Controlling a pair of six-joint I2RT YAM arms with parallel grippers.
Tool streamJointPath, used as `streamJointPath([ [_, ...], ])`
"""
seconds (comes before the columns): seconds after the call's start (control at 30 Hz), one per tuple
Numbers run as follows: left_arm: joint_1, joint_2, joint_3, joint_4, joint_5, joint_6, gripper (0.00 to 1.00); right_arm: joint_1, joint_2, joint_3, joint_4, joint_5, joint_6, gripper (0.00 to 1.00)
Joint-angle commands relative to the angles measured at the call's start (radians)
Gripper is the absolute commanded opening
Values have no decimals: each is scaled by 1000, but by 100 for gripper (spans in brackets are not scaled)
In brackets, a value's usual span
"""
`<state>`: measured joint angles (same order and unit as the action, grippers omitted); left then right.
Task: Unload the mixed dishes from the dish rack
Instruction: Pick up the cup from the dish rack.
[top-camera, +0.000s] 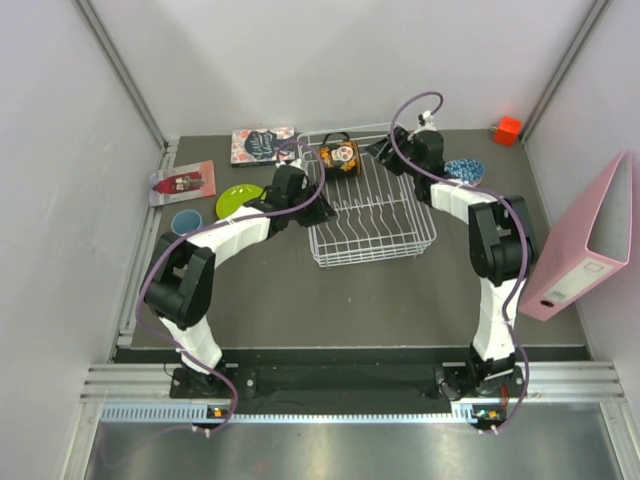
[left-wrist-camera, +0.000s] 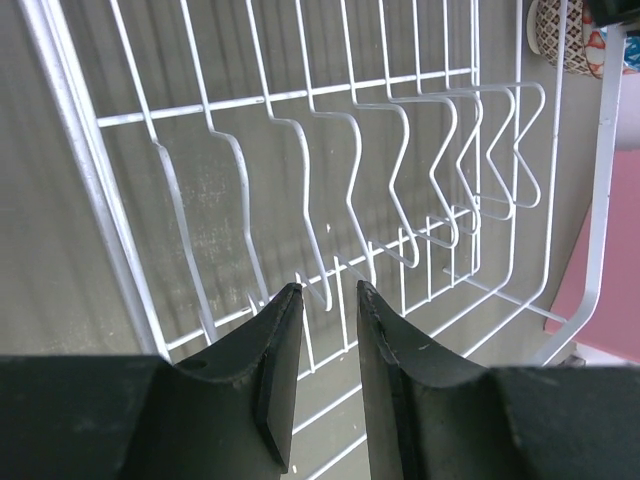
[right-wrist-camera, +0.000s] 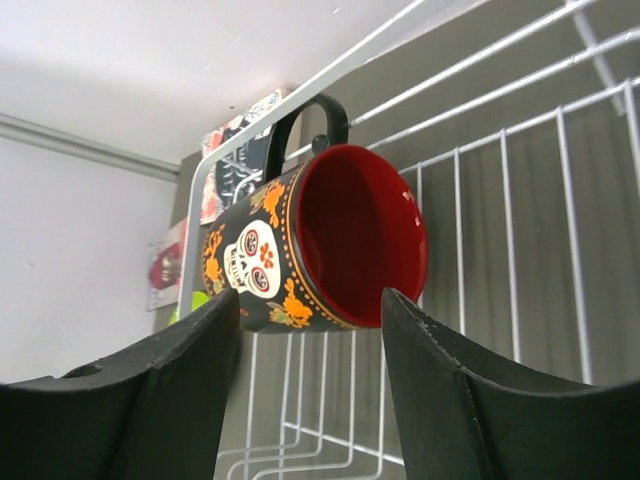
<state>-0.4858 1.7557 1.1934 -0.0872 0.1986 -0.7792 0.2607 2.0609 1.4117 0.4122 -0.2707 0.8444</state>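
Observation:
The white wire dish rack (top-camera: 375, 252) stands mid-table. A black cartoon mug (top-camera: 340, 157) with a red inside lies on its side in the rack's far left corner. My right gripper (top-camera: 381, 150) faces it from the right. In the right wrist view the mug (right-wrist-camera: 320, 245) shows its mouth just beyond the open right gripper (right-wrist-camera: 310, 300), untouched. My left gripper (top-camera: 322, 212) hovers at the rack's left side. In its own view the left gripper (left-wrist-camera: 328, 287) is narrowly open over the upright prongs (left-wrist-camera: 300, 93), holding nothing.
Left of the rack lie a lime-green plate (top-camera: 238, 200) and a pale blue cup (top-camera: 186, 221), with printed cards (top-camera: 262, 144) behind. A blue-dotted bowl (top-camera: 465, 170) sits right of the rack. A pink binder (top-camera: 585, 240) leans at the right wall, an orange-red block (top-camera: 508, 130) far right.

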Motion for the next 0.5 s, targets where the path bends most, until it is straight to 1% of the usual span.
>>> streamJointPath([
  [0.0,6,-42,23,-45,-37,37,34,0,-33,130,-67,30,-155,59],
  [0.07,7,-51,23,-51,-42,40,34,-1,22,199,-140,5,-218,61],
  [0.1,6,-55,21,-54,-44,43,34,-5,45,280,-163,-16,-235,62],
  [0.13,6,-58,20,-57,-44,44,34,-6,74,317,-185,-63,-255,62],
  [0.2,6,-65,14,-63,-44,47,34,-18,139,390,-196,-111,-252,62],
  [0.27,6,-68,8,-66,-44,51,34,-21,183,411,-181,-165,-239,62],
  [0.47,6,-61,-8,-69,-39,55,34,-21,240,429,-177,-193,-254,62],
])
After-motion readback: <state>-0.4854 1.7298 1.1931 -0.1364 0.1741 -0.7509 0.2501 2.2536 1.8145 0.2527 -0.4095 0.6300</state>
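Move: The cup lies on its side in the rack, mouth facing right, some 9 cm to the left of the right hand, about 4 cm ahead and 6 cm below it. The middle of the rack's back rail is roughly 8 cm ahead and 6 cm left, 3 cm lower, and the blue bowl sits about level with the hand, 26 cm to its right and 13 cm below. From the left hand the cup is about 17 cm ahead, 5 cm right and slightly lower. Off the cup's mouth side, the right hand swings forward towards the rack's back rail, about 5 cm in all and a little left. It rises some 5 cm as it goes, then sinks about half of that back while turning roughly 10 degrees counter-clockwise and tipping its fingertips slightly up; the fingers stay open around nothing. ##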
